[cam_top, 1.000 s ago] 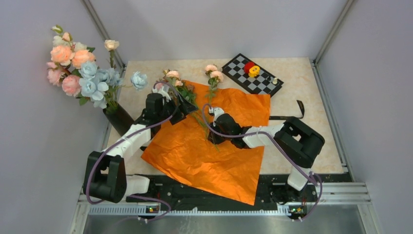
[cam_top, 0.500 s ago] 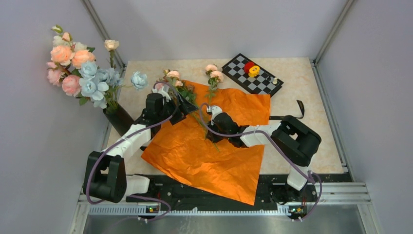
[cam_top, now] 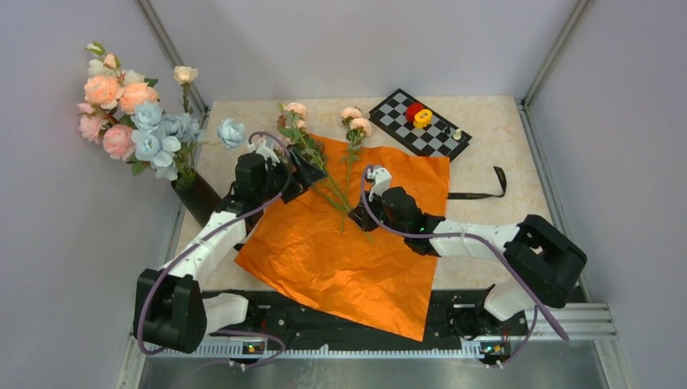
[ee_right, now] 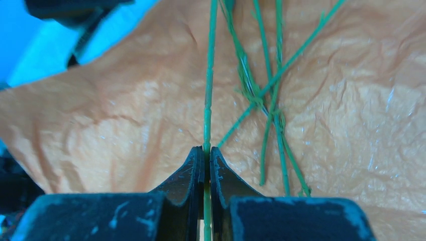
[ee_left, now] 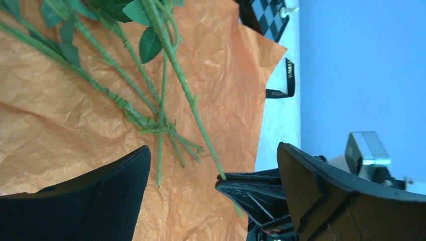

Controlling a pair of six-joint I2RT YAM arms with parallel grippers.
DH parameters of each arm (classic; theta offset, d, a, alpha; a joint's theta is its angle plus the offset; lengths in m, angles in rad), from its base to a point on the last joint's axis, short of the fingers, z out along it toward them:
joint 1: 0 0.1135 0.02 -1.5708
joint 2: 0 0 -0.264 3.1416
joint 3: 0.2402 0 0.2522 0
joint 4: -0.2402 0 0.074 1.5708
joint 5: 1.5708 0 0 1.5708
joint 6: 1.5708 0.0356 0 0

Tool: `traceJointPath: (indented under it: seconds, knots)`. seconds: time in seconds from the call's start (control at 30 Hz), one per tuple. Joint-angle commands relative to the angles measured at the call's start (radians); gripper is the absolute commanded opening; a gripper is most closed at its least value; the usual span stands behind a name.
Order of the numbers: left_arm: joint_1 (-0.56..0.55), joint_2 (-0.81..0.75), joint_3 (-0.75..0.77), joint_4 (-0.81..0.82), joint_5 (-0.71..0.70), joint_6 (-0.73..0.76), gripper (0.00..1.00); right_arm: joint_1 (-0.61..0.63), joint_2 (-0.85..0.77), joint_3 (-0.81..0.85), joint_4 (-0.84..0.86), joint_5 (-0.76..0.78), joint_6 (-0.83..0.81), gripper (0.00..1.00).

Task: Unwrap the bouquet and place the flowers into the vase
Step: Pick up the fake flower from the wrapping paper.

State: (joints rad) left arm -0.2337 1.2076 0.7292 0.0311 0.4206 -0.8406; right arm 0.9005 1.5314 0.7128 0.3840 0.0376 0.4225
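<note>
The bouquet lies unwrapped: its orange paper (cam_top: 340,259) is spread flat on the table. The flowers (cam_top: 293,112) rest at the paper's far edge, their thin green stems (cam_top: 332,188) fanned across it. My right gripper (cam_top: 355,215) is shut on one green stem (ee_right: 208,100) near its cut end, and the other stems (ee_right: 274,105) lie loose beside it. My left gripper (ee_left: 213,173) hovers open over the stems, holding nothing. The black vase (cam_top: 198,200) stands at the table's left edge with pastel blooms (cam_top: 130,113) in it.
A black ribbon (cam_top: 484,188) lies on the table right of the paper. A chessboard (cam_top: 420,123) with small coloured pieces sits at the back right. Grey walls close in on both sides.
My right gripper has shut on one stem, lifted and moved to the right. That stem's bloom has shifted toward the back. The left arm has barely moved.
</note>
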Motion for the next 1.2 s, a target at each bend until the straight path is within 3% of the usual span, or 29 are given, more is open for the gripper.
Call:
traceJointPath:
  seconds: [0.0,0.4,0.83,1.17]
  knots:
    - [-0.001,-0.057,0.069,0.032,0.005,-0.026,0.99,0.013,-0.137,-0.026,0.161,0.019,0.033,0.0]
    - [0.017,-0.047,0.201,0.137,0.004,-0.088,0.99,0.013,-0.331,-0.059,0.159,-0.012,0.03,0.0]
    - [0.087,0.026,0.29,0.214,0.078,-0.161,0.98,0.013,-0.403,-0.067,0.13,-0.107,0.007,0.0]
    - [0.089,0.029,0.294,0.226,0.087,-0.161,0.7,0.013,-0.433,-0.073,0.092,-0.14,0.003,0.0]
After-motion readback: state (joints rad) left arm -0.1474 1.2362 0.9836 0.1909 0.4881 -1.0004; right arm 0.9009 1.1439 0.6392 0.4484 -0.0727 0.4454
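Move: Ahead of the open left hand by about 6 cm, and some 9 cm lower, lies the upper stem of the flower being lifted. Its peach bloom is roughly 18 cm ahead of that hand, 4 cm left and 8 cm below; the small peach flower is 14 cm ahead, 12 cm right, 15 cm down. The right hand already grips the stem's lower end; the open left gripper is about 9 cm ahead, 10 cm left and 7 cm above it, and the loose stems 5 cm ahead, 5 cm left, 8 cm below. Keeping its pinch on the lower stem, the right hand carries the flower up about 14 cm, tipping its fingers upward some 20 degrees, then eases back about 3 cm. The left hand rises alongside by a similar amount and reaches 5 cm forward to the stem below the leaves, fingers tilting up towards level; only near the end do they begin to close around the stem, still well apart. ##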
